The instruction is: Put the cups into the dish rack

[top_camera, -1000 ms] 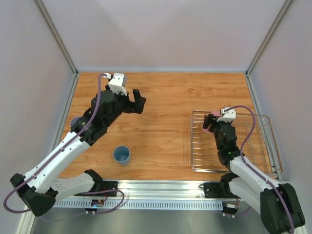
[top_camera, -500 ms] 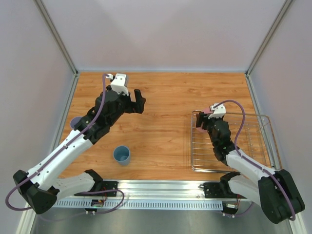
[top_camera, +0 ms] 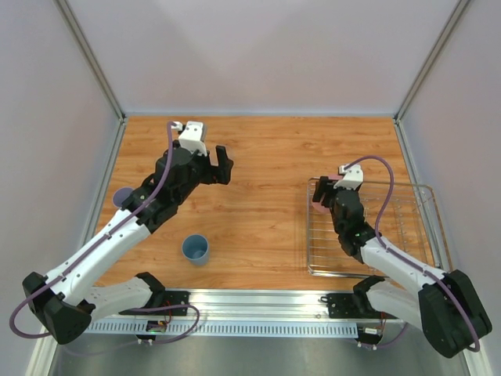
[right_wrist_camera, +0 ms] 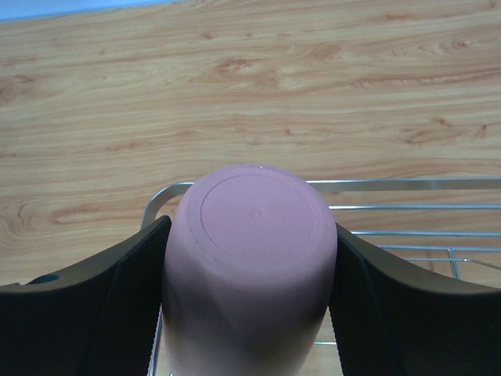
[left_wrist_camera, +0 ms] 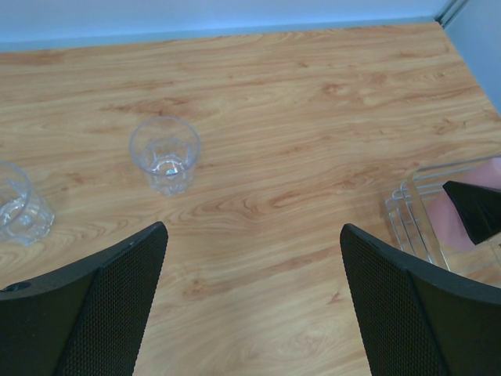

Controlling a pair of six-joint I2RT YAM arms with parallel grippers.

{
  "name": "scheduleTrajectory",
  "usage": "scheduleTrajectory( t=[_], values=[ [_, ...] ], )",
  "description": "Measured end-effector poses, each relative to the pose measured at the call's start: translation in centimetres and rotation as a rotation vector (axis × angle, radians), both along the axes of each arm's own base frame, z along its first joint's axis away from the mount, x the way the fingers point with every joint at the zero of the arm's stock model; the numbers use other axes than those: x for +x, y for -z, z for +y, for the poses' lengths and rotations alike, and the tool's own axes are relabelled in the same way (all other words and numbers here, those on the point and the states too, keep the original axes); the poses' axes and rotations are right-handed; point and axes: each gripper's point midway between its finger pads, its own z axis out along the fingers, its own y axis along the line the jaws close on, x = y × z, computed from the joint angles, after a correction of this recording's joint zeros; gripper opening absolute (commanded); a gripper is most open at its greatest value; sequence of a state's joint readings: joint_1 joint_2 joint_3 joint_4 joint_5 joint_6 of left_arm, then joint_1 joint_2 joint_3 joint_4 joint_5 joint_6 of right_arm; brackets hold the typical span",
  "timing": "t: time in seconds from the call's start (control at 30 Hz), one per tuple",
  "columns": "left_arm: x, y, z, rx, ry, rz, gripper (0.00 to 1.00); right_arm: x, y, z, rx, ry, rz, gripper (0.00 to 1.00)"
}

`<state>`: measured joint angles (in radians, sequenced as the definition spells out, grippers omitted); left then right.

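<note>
My right gripper [right_wrist_camera: 250, 228] is shut on the pink cup [right_wrist_camera: 254, 243], whose base faces the wrist camera, over the far-left corner of the dish rack [right_wrist_camera: 407, 207]. From above, the pink cup [top_camera: 318, 201] sits in the right gripper [top_camera: 324, 196] at the far-left corner of the silver wire dish rack [top_camera: 407, 235]. My left gripper [top_camera: 220, 164] hangs open over bare table with nothing between its fingers. Two clear glass cups [left_wrist_camera: 165, 153] [left_wrist_camera: 19, 205] stand ahead of the left gripper [left_wrist_camera: 254, 235]. A blue cup [top_camera: 195, 249] stands upright near the front. A lavender cup [top_camera: 121, 197] peeks out beside the left arm.
The wooden table [top_camera: 266, 157] is walled by grey panels at the back and both sides. An aluminium rail [top_camera: 258, 301] with the arm bases runs along the near edge. The left arm stretches diagonally over the table's left part.
My right gripper has carried the pink cup leftward to the rack's far-left corner. The left gripper has drifted slightly and stays open.
</note>
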<state>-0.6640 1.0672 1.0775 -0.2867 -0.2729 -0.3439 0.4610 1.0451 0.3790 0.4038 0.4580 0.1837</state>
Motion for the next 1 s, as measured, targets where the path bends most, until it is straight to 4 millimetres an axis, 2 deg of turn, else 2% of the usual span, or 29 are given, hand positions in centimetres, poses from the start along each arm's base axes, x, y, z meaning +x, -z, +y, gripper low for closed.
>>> scheduleTrajectory(
  t=[0.33,0.57,0.6,0.63,0.8,0.83,0.87,1.0],
  values=[
    [-0.1,0.5,0.2,0.007,-0.002,0.007,1.0,-0.4,4.6,0.2,-0.085,0.076,0.113,0.04],
    [-0.3,0.3,0.5,0.006,-0.005,-0.004,1.0,0.1,4.7,-0.3,-0.098,0.139,0.086,0.13],
    [-0.3,0.2,0.6,0.007,-0.005,-0.006,1.0,0.2,4.6,-0.4,-0.098,0.145,0.084,0.17],
    [-0.4,0.2,0.6,0.007,-0.005,-0.007,1.0,0.2,4.5,-0.5,-0.097,0.152,0.079,0.28],
    [-0.3,0.2,0.6,0.01,-0.005,-0.008,1.0,0.2,4.4,-0.8,-0.099,0.169,0.074,0.42],
    [-0.3,0.2,0.6,0.01,-0.004,-0.009,1.0,0.2,4.5,-0.8,-0.101,0.169,0.078,0.82],
    [-0.3,0.2,0.6,0.011,-0.004,-0.009,1.0,0.1,4.6,-0.8,-0.101,0.17,0.081,1.0],
    [-0.3,0.1,0.7,0.015,-0.003,-0.013,1.0,-0.2,4.4,-1.1,-0.1,0.18,0.092,1.0]
  ],
)
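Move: The pink cup, upside down in the right fingers, is bound for the dish rack's far left corner, a spot about 5 cm below that hand and 1 cm to its right. The rack's far rail is roughly 5 cm ahead and level left-right, its left rail about 5 cm left and level fore-aft, both some 6 cm lower. From the left hand, the cup is about 29 cm right, level fore-aft and 15 cm below. The pink cup is lowered some 4 cm into the far left corner of the dish rack by the right hand, which still pinches it, going almost straight down. The hand then stays at that height, edging about 1 cm to the right and turning some 10 degrees clockwise, and at the very end spreads its fingers wide to let go of the cup. ##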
